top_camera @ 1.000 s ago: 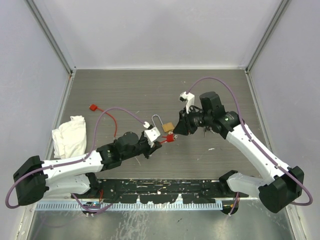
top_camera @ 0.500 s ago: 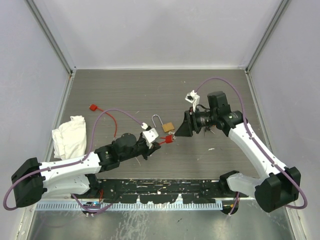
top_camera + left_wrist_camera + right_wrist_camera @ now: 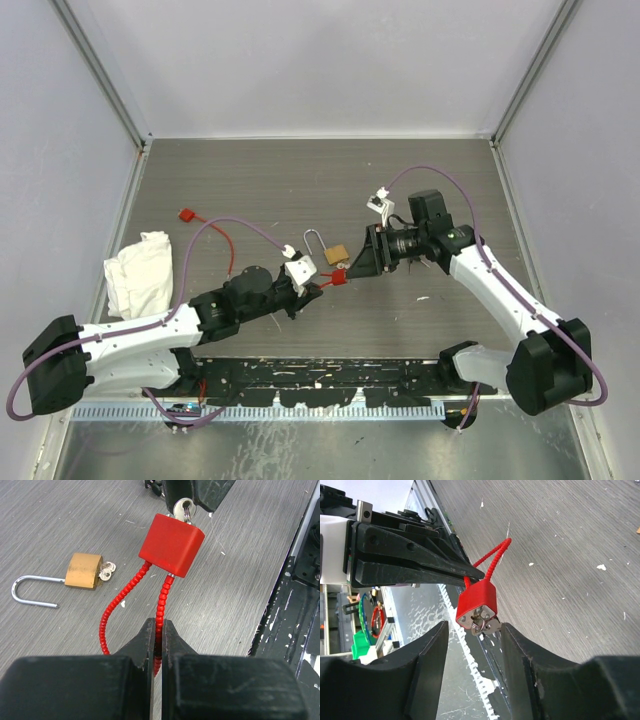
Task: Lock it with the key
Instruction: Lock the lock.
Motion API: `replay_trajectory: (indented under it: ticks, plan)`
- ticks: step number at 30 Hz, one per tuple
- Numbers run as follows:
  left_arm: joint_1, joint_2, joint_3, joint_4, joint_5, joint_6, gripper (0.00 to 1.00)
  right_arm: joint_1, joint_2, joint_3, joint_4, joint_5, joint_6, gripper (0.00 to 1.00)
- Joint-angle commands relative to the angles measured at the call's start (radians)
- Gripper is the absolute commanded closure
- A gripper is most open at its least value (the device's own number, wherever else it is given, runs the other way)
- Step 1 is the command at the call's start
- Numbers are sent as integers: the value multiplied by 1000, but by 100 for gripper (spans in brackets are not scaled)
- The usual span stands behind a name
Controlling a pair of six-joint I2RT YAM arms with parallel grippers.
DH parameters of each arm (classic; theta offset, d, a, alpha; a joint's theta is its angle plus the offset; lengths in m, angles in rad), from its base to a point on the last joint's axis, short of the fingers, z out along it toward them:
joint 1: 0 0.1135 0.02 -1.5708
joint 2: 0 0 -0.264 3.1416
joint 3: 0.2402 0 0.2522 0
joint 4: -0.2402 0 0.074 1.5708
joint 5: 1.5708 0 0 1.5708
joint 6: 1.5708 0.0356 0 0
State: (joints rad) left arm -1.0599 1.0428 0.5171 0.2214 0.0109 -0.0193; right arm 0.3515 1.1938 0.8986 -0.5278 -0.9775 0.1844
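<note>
A red padlock [image 3: 171,545] with a red cable shackle hangs above the table, and my left gripper [image 3: 157,625] is shut on one strand of that cable. The top view shows the padlock [image 3: 338,277] between the two grippers. The key [image 3: 482,625], a small silver bunch on a ring, sticks out of the lock body's [image 3: 476,604] end face. My right gripper [image 3: 474,627] is open, one finger on each side of the key, which lies close to the right-hand finger. The key [image 3: 184,509] also shows in the left wrist view, with the right gripper [image 3: 358,270] just behind it.
A brass padlock [image 3: 337,254] with its silver shackle swung open lies on the table just behind the grippers, small keys at its base [image 3: 106,570]. A crumpled white cloth [image 3: 138,270] sits at the left. A red tag [image 3: 186,214] with a red cord lies behind it.
My right gripper has opened from nearly shut and its wrist has turned, staying at the key end of the red padlock. The left gripper keeps its hold on the cable.
</note>
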Motion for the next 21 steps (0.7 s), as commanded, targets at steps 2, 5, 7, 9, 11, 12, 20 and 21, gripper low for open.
replay_trajectory:
  ticks: [2, 5, 7, 9, 11, 12, 20, 21]
  plan:
    - [2, -8, 23, 93, 20, -13, 100, 7, 11, 10, 63, -45, 31, 52]
    - [3, -8, 24, 95, 20, -11, 100, 11, 13, 10, 62, -47, 27, 58]
    - [2, -10, 24, 94, 21, -11, 100, 13, 14, 8, 62, -45, 22, 60]
    - [3, -10, 23, 95, 22, -11, 100, 14, 14, 10, 61, -45, 18, 63]
    - [3, -10, 22, 96, 24, -11, 100, 17, 16, 12, 57, -48, 12, 67]
    - [2, -10, 21, 97, 24, -13, 100, 20, 15, 14, 54, -49, 5, 69]
    - [2, -23, 12, 103, 16, -19, 100, 35, 13, 39, 6, -45, -85, 90]
    - [2, -25, 10, 104, 14, -20, 100, 37, 13, 43, -1, -43, -97, 93]
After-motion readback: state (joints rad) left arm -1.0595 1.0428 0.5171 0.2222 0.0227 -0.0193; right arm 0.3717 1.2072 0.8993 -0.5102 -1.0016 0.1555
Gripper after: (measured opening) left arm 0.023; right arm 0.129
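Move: The key sits in the red lock, already between my open right fingertips, only about 1 cm left of that hand and level with it. The lock body is about 3 cm to the right hand's left and 1 cm below it; the brass padlock lies on the table, some 4 cm ahead, 2 cm left and 17 cm lower. From my left hand, which already grips the lock's red shackle, the key is about 5 cm right, 2 cm ahead and 3 cm above. I shut my right fingers from about half open to nearly closed, pinching the key where it sticks out of the red lock. That hand stays nearly in place, easing only about half a centimetre left towards the lock, its wrist hardly turning. My left hand holds still and keeps its pinch on the red shackle, steadying the lock. ##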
